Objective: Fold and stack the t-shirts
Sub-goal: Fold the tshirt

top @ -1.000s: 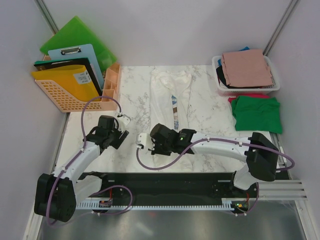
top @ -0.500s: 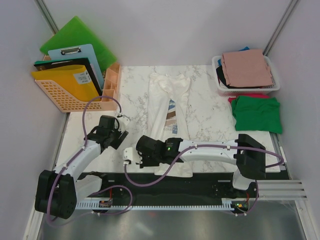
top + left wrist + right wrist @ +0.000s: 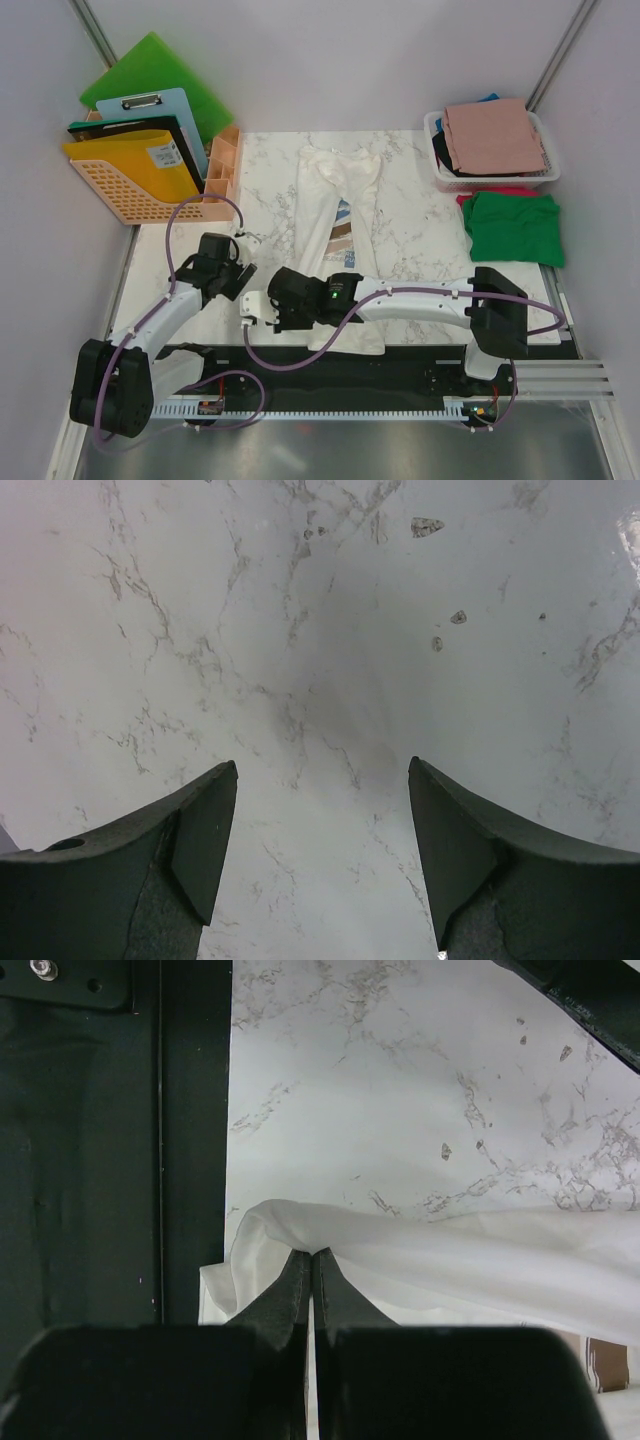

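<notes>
A cream-white t-shirt (image 3: 330, 190) lies bunched into a long narrow strip down the middle of the marble table, its chest print partly showing. My right gripper (image 3: 257, 307) is shut on a fold of that shirt's hem (image 3: 450, 1250) near the table's front edge; in the right wrist view its fingertips (image 3: 312, 1253) pinch the cloth. My left gripper (image 3: 236, 262) hovers open over bare marble just left of it, with nothing between its fingers (image 3: 205, 820). A green t-shirt (image 3: 515, 228) lies folded at the right on a red one (image 3: 490, 191). A dusty-pink t-shirt (image 3: 495, 135) tops the basket.
The white mesh basket (image 3: 440, 178) stands at the back right. An orange file rack (image 3: 130, 190) with green boards (image 3: 150, 65) and clipboards fills the back left, beside a small pink organiser (image 3: 222, 160). A black rail (image 3: 100, 1160) runs along the table's front edge.
My right gripper has pulled the cream-white shirt's hem to the left and toward the front edge, stretching the shirt longer. The left arm has barely moved.
</notes>
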Available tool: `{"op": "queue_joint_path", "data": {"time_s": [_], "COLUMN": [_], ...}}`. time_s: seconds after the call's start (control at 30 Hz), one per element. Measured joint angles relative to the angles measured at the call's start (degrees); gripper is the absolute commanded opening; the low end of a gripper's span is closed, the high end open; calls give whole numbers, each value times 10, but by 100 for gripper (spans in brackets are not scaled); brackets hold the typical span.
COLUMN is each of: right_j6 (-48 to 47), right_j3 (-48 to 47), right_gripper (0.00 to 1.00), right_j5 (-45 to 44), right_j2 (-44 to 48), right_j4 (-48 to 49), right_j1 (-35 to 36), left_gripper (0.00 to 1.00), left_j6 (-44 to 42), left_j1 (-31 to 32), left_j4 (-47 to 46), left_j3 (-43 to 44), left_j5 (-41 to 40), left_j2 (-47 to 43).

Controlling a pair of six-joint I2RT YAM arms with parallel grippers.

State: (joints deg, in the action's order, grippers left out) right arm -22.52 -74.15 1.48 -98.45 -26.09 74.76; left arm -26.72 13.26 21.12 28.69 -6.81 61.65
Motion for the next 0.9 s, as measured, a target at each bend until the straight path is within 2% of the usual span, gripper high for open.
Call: {"op": "queue_joint_path", "data": {"time_s": [0.17,0.6,0.9], "right_j6": [0,3,13], "right_j3": [-4,-48,-50], "right_gripper": [0,0,0], "right_j5": [3,24,0], "right_j2": [-6,-102,-113], "right_j4": [5,39,94], "right_j1": [0,0,0], "left_gripper": [76,77,77], "left_j6": [0,0,0], "left_j1": [0,0,0], "left_j4": [-2,-4,-3], "left_j3": [0,-6,-10], "left_j5": [6,9,14], "left_j2": [4,4,4]}}
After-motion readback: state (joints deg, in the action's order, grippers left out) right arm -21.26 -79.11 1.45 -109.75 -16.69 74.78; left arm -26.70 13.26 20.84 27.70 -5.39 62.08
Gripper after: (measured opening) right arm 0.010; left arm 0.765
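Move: The closed right gripper still holds the t-shirt's near-left corner up. Its target is the bare table to the robot's left, roughly 8 cm left, level front to back and some 10 cm below. The open left gripper is about 10 cm ahead and 9 cm left; the chest print lies some 19 cm ahead, 13 cm right and 10 cm below. From the left hand, that bare patch is about 9 cm back, 1 cm right and 6 cm below. Keep the t-shirt corner pinched in the shut right gripper and draw it about 5 cm left along the table's front edge, over the bare marble. Sink some 4 cm as you go, then finish by easing up about 1 cm and slightly forward, still heading left. ##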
